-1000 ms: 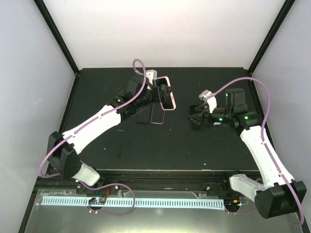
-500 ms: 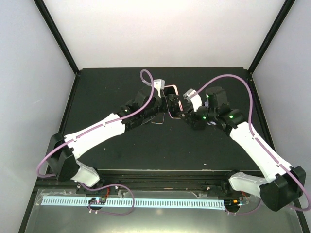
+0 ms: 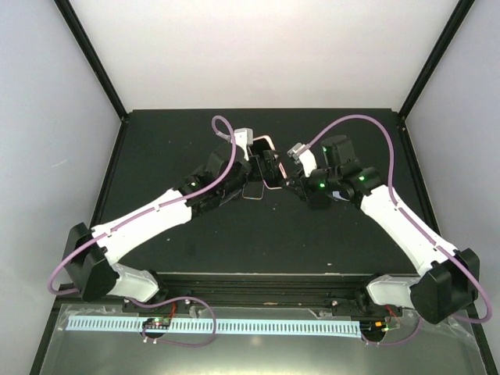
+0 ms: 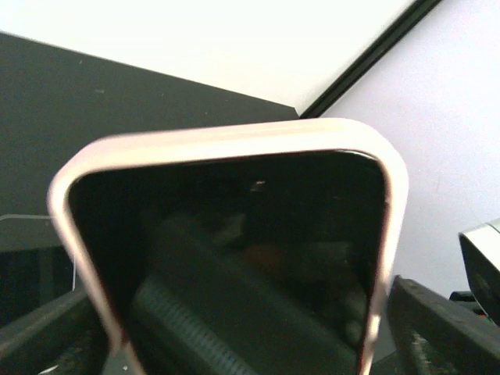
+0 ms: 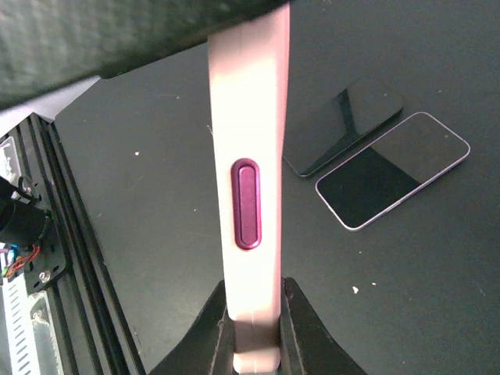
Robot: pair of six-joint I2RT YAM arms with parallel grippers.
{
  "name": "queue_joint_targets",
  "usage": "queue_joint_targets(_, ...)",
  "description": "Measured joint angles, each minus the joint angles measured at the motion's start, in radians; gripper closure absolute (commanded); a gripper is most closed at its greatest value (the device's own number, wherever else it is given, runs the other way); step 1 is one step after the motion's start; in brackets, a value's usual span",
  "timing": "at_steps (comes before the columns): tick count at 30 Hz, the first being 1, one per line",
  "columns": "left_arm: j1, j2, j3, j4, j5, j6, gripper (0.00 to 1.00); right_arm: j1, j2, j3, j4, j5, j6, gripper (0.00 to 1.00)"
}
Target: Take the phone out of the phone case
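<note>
A phone with a black screen (image 4: pixel 234 258) sits in a pale pink case (image 4: pixel 226 141) and is held up above the table's middle back (image 3: pixel 266 160). My left gripper (image 3: pixel 254 160) is shut on it from the left; in the left wrist view the cased phone fills the frame and dark fingers (image 4: pixel 441 332) show at its sides. My right gripper (image 5: pixel 254 332) is shut on the case's edge (image 5: pixel 246 94), just below its magenta side button (image 5: pixel 248 205). In the top view the right gripper (image 3: pixel 287 176) meets the case from the right.
Two other phones lie flat on the black table under the held one: a dark one (image 5: pixel 344 125) and one with a pale rim (image 5: pixel 394 168), also seen in the top view (image 3: pixel 251 191). The table's front rail (image 5: pixel 47 234) is near.
My right arm has swung left from the table's right side to the held phone and shut on the case's edge. My left arm has shifted slightly while holding the cased phone.
</note>
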Motion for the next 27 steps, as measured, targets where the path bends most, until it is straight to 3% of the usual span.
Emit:
queue_joint_targets(4,0.024,-0.010,-0.054,0.056,0.024,0.034,0.01,-0.001,-0.022,-0.007,-0.024,-0.019,-0.008,0.99)
queue_joint_targets(8,0.052,-0.099,-0.171,0.146,0.153,0.109,0.01,0.004,-0.106,-0.074,-0.025,-0.053,-0.016,0.99)
queue_joint_targets(14,0.080,-0.456,-0.553,0.428,0.285,0.204,0.01,0.001,-0.239,-0.139,-0.067,-0.139,-0.062,0.99)
queue_joint_targets(17,0.085,-0.565,-0.671,0.510,0.317,0.220,0.02,-0.002,-0.269,-0.139,-0.076,-0.188,-0.079,0.99)
queue_joint_targets(20,0.084,-0.596,-0.713,0.570,0.371,0.232,0.12,-0.002,-0.286,-0.138,-0.103,-0.254,-0.094,0.99)
queue_joint_targets(23,0.084,-0.592,-0.736,0.660,0.443,0.219,0.30,-0.002,-0.285,-0.127,-0.150,-0.330,-0.107,0.99)
queue_joint_targets(27,0.084,-0.554,-0.743,0.781,0.529,0.179,0.42,-0.002,-0.279,-0.106,-0.207,-0.425,-0.118,0.99)
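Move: The phone in its pink case is held in the air by the right hand; its middle lies some 6 cm ahead of that hand, 4 cm left and 4 cm above. The left hand's open fingers straddle it, its middle about 1 cm ahead, 1 cm right and 1 cm below. On the table, nearly 30 cm under the left hand, the silver phone lies about 10 cm ahead and 4 cm left, the black phone 10 cm ahead and 11 cm left. Keeping its pinch near one end of the pink case, the right hand draws it back about 13 cm, lifting a little and turning counter-clockwise. The left hand, already open, backs away from around the phone, back and to its left, then closes in again from the left while still drawing back and rising, swinging clockwise and tipping up some 30 degrees, its fingers partly closing around the case's left edge. ##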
